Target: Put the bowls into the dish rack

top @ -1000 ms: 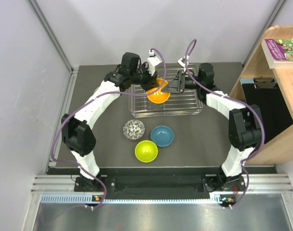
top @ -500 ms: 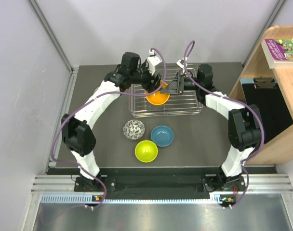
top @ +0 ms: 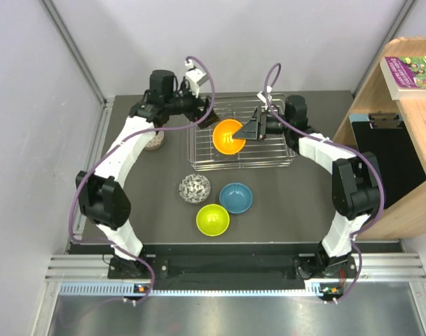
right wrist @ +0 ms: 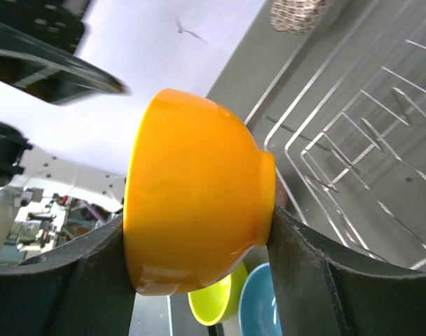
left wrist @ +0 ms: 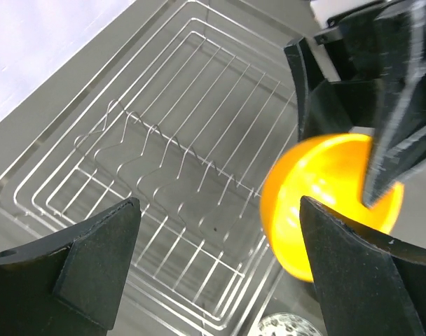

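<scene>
The orange bowl [top: 228, 136] hangs on edge over the wire dish rack [top: 269, 155], its rim and foot pinched by my right gripper [top: 245, 131], which is shut on it. The right wrist view shows the orange bowl [right wrist: 192, 175] filling the gap of the right gripper [right wrist: 199, 218]. My left gripper [top: 204, 112] stands open and empty by the rack's far left corner; in its own view the left gripper [left wrist: 223, 280] looks down on the dish rack [left wrist: 164, 161] and orange bowl [left wrist: 325, 203]. The mosaic bowl [top: 195, 187], blue bowl [top: 235, 198] and lime green bowl [top: 212, 220] sit on the table before the rack.
A pinkish bowl [top: 154, 141] sits left of the rack, partly hidden under the left arm. A wooden shelf [top: 402, 105] with a book [top: 411, 72] stands at the right. Grey walls close the back and left.
My left gripper opened, let go of the orange bowl and drew back to the left. The right gripper kept its hold on the bowl, which now faces the camera more.
</scene>
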You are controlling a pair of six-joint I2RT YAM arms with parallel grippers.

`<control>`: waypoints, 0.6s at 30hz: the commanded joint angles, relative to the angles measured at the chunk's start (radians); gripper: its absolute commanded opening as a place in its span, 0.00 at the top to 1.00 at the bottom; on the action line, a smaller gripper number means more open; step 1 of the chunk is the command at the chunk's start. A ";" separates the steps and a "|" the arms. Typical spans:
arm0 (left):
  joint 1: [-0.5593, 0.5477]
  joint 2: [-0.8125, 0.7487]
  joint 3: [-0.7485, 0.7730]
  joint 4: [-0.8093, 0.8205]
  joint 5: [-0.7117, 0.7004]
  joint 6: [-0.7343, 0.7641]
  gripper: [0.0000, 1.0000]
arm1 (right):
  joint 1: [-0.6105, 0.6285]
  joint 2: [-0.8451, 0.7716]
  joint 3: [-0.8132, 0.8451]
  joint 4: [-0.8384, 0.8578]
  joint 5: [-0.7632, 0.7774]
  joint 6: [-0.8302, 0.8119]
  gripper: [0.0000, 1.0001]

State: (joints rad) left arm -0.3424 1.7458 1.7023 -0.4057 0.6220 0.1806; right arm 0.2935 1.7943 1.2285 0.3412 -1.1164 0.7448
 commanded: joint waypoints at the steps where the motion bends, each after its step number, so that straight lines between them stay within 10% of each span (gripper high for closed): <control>1: 0.040 -0.120 -0.050 0.085 0.097 -0.078 0.01 | -0.008 -0.049 0.054 -0.088 0.065 -0.096 1.00; 18: 0.272 -0.269 -0.446 0.073 -0.004 -0.058 0.01 | 0.004 0.010 0.529 -0.823 0.789 -0.668 1.00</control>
State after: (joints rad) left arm -0.1200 1.5074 1.3357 -0.3618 0.6300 0.1314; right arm 0.2810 1.7947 1.6012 -0.3370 -0.5873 0.2295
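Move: The tan bowl, the left hand's next reach, sits about 24 cm to its left, barely 2 cm ahead and some 20 cm below; the black-and-white bowl is roughly 7 cm left and 19 cm back. The orange bowl is already in the right hand's grip. From that hand, the dish rack's middle lies about 6 cm ahead, 3 cm right and 13 cm below, with the blue bowl some 19 cm straight back. The right fingers keep their pinch on the orange bowl's wall, carrying it about 8 cm forward and 5 cm right over the dish rack while they dip and swing from pointing left towards forward-left. The left hand, empty and still wide open, heads left for the tan bowl by about 11 cm, first rising slightly and drawing back, then sinking well below its starting height as it turns counter-clockwise. ##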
